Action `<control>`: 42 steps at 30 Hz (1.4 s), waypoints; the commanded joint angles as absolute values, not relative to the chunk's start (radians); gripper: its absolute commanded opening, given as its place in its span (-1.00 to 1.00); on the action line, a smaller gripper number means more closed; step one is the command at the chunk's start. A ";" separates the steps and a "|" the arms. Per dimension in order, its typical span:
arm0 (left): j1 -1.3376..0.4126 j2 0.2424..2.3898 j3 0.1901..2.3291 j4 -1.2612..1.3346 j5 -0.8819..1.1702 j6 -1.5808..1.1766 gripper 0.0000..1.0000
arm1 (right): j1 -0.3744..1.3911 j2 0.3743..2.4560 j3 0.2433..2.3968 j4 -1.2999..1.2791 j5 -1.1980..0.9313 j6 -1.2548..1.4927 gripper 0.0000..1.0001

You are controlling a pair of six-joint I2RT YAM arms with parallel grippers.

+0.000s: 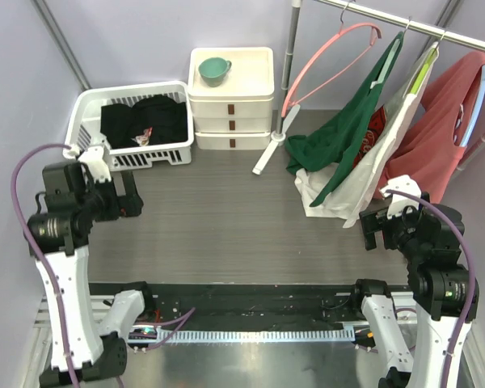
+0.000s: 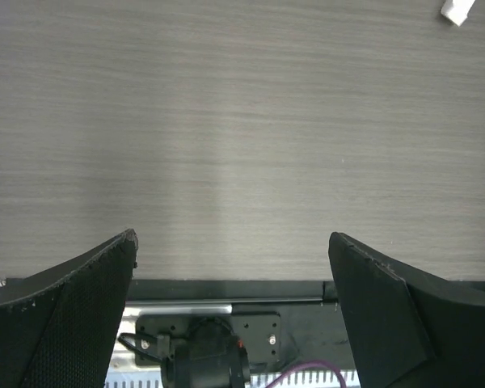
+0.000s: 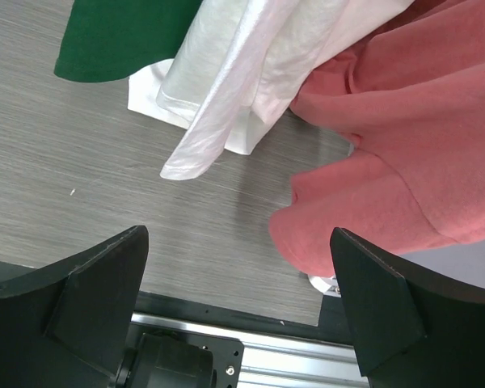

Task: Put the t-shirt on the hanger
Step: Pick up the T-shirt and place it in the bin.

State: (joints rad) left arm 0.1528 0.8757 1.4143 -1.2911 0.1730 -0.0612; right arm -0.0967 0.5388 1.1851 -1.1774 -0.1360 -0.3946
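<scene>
The black t-shirt (image 1: pixel 141 121) lies bunched in a white basket (image 1: pixel 129 158) at the back left of the table. Its small print shows at the front of the heap. The pink hanger (image 1: pixel 323 61) hangs empty by its hook from the rail (image 1: pixel 404 23) at the back right. My left gripper (image 1: pixel 129 200) hovers open in front of the basket, apart from the shirt; in the left wrist view my left gripper (image 2: pixel 233 238) has only bare tabletop between its fingers. My right gripper (image 1: pixel 372 226) is open well above the table at the right, and in the right wrist view my right gripper (image 3: pixel 239 233) holds nothing.
A white drawer unit (image 1: pixel 230 105) with a teal cup (image 1: pixel 213 70) on top stands beside the basket. A dark green garment (image 1: pixel 339 137), a white one (image 1: pixel 364 178) and a salmon-red one (image 1: pixel 436 129) hang from the rail, reaching the table. The rack's white foot (image 1: pixel 267 153) rests mid-table.
</scene>
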 commanded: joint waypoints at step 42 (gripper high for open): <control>0.077 2.603 2.536 -0.581 0.104 0.066 -0.86 | -0.103 0.723 1.204 -1.190 -0.186 -0.518 0.99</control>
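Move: The black t-shirt heaped in the white bin lies about 47 cm ahead of the open left hand, 5 cm to its left and 21 cm lower. The bin's own middle is some 4 cm farther left than the shirt; the drawer unit stands about 25 cm right of the shirt and 6 cm farther out. From the right hand, the shirt is roughly 50 cm ahead and 65 cm left, about 20 cm lower. The left hand sweeps some 47 cm forward, arcing down about 21 cm into the bin, and pinches the black t-shirt. ##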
